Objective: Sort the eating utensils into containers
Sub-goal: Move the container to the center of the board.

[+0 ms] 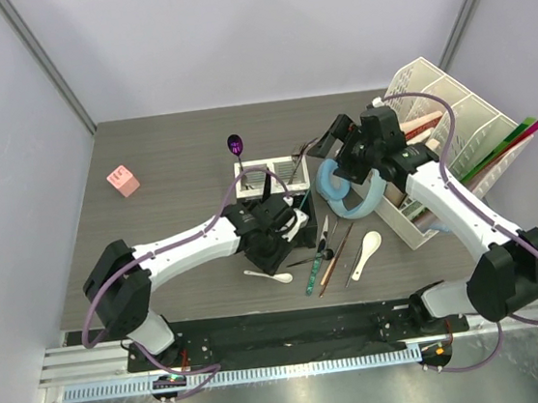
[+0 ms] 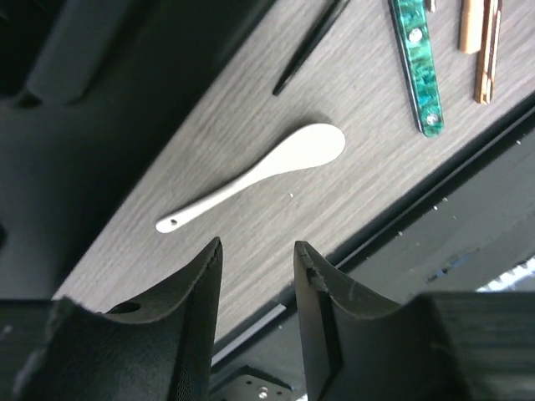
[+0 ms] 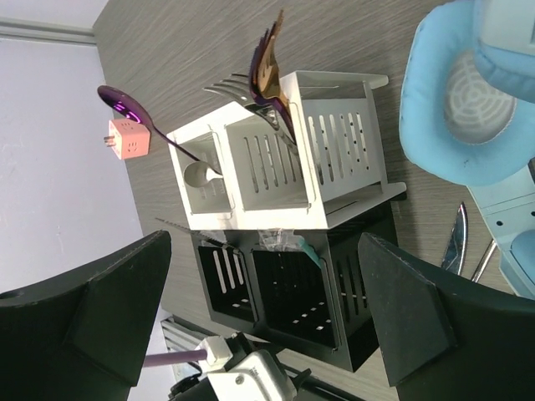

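The containers are a caddy (image 1: 268,175) with white compartments (image 3: 334,142) at the back and black ones (image 3: 217,280) in front. A purple spoon (image 3: 125,104) and a silver spoon (image 3: 201,175) stand in one white compartment, and copper and purple forks (image 3: 267,58) in the one beside it. My left gripper (image 2: 257,251) hangs open and empty just short of a white soup spoon (image 2: 259,175) lying on the table. A green-patterned piece (image 2: 420,67) and chopsticks (image 2: 481,42) lie to its right. My right gripper (image 3: 266,236) is wide open to the right of the caddy and holds nothing.
Light blue headphones (image 1: 351,195) lie right of the caddy, in front of a big white slotted rack (image 1: 451,132). A pink block (image 1: 123,181) sits at the far left. Another white soup spoon (image 1: 366,253) lies at the front right, near the table's front edge (image 2: 401,225).
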`<action>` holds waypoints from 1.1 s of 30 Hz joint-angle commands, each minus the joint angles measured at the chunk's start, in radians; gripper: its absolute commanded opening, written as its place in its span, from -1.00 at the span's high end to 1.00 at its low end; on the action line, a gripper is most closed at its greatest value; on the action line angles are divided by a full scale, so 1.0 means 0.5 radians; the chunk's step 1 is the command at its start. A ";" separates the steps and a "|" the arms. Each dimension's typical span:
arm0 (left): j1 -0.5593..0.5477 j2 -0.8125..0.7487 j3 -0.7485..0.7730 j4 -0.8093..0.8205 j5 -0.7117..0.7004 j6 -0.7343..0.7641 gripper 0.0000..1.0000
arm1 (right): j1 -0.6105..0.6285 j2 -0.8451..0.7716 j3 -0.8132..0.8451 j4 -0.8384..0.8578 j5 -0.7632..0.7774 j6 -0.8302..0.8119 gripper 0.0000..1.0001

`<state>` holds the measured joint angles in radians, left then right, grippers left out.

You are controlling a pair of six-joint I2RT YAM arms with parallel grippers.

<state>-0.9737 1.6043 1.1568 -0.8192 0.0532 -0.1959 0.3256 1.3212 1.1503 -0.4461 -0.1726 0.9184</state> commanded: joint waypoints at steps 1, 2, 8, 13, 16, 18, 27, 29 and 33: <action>-0.007 -0.027 -0.062 0.193 -0.094 0.036 0.20 | -0.007 0.039 0.022 0.061 -0.041 -0.002 -0.99; -0.004 -0.018 -0.068 0.230 -0.091 0.015 0.19 | -0.010 0.039 0.010 0.058 -0.044 0.004 -0.99; -0.004 -0.012 -0.092 0.353 -0.330 -0.105 0.16 | -0.004 0.103 -0.036 0.061 -0.170 0.025 -1.00; 0.008 0.019 -0.123 0.405 -0.484 -0.215 0.16 | 0.005 0.140 -0.128 0.073 -0.262 0.013 -0.99; 0.030 0.065 -0.123 0.420 -0.493 -0.231 0.17 | 0.033 0.201 -0.168 0.104 -0.296 0.028 -0.99; 0.054 0.083 -0.123 0.451 -0.472 -0.231 0.18 | 0.064 0.241 -0.184 0.174 -0.342 0.032 -0.99; 0.082 0.145 -0.046 0.448 -0.447 -0.231 0.18 | 0.196 0.576 -0.052 0.288 -0.357 0.022 -0.99; 0.088 0.132 -0.065 0.454 -0.441 -0.246 0.18 | 0.202 0.652 0.000 0.303 -0.366 0.004 -0.99; 0.085 0.120 -0.092 0.470 -0.373 -0.298 0.19 | 0.214 0.802 0.153 0.309 -0.409 -0.036 -0.99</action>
<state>-0.9474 1.6562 1.1168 -0.6250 -0.1528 -0.3130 0.4263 1.6695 1.1229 -0.3618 -0.3664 0.9157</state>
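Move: The container, a joined white and black caddy, has its middle about 14 cm ahead of the left hand and 6 cm to its right; from the right hand it lies some 17 cm left, 5 cm back and 17 cm down. A white spoon lies about 3 cm right, 2 cm back and 7 cm below the left hand. The blue loop lies nearly straight under the right hand, some 18 cm down. Right hand, wide open, drops 12 cm and left onto the container's right wall; left pushes its rear forward. ##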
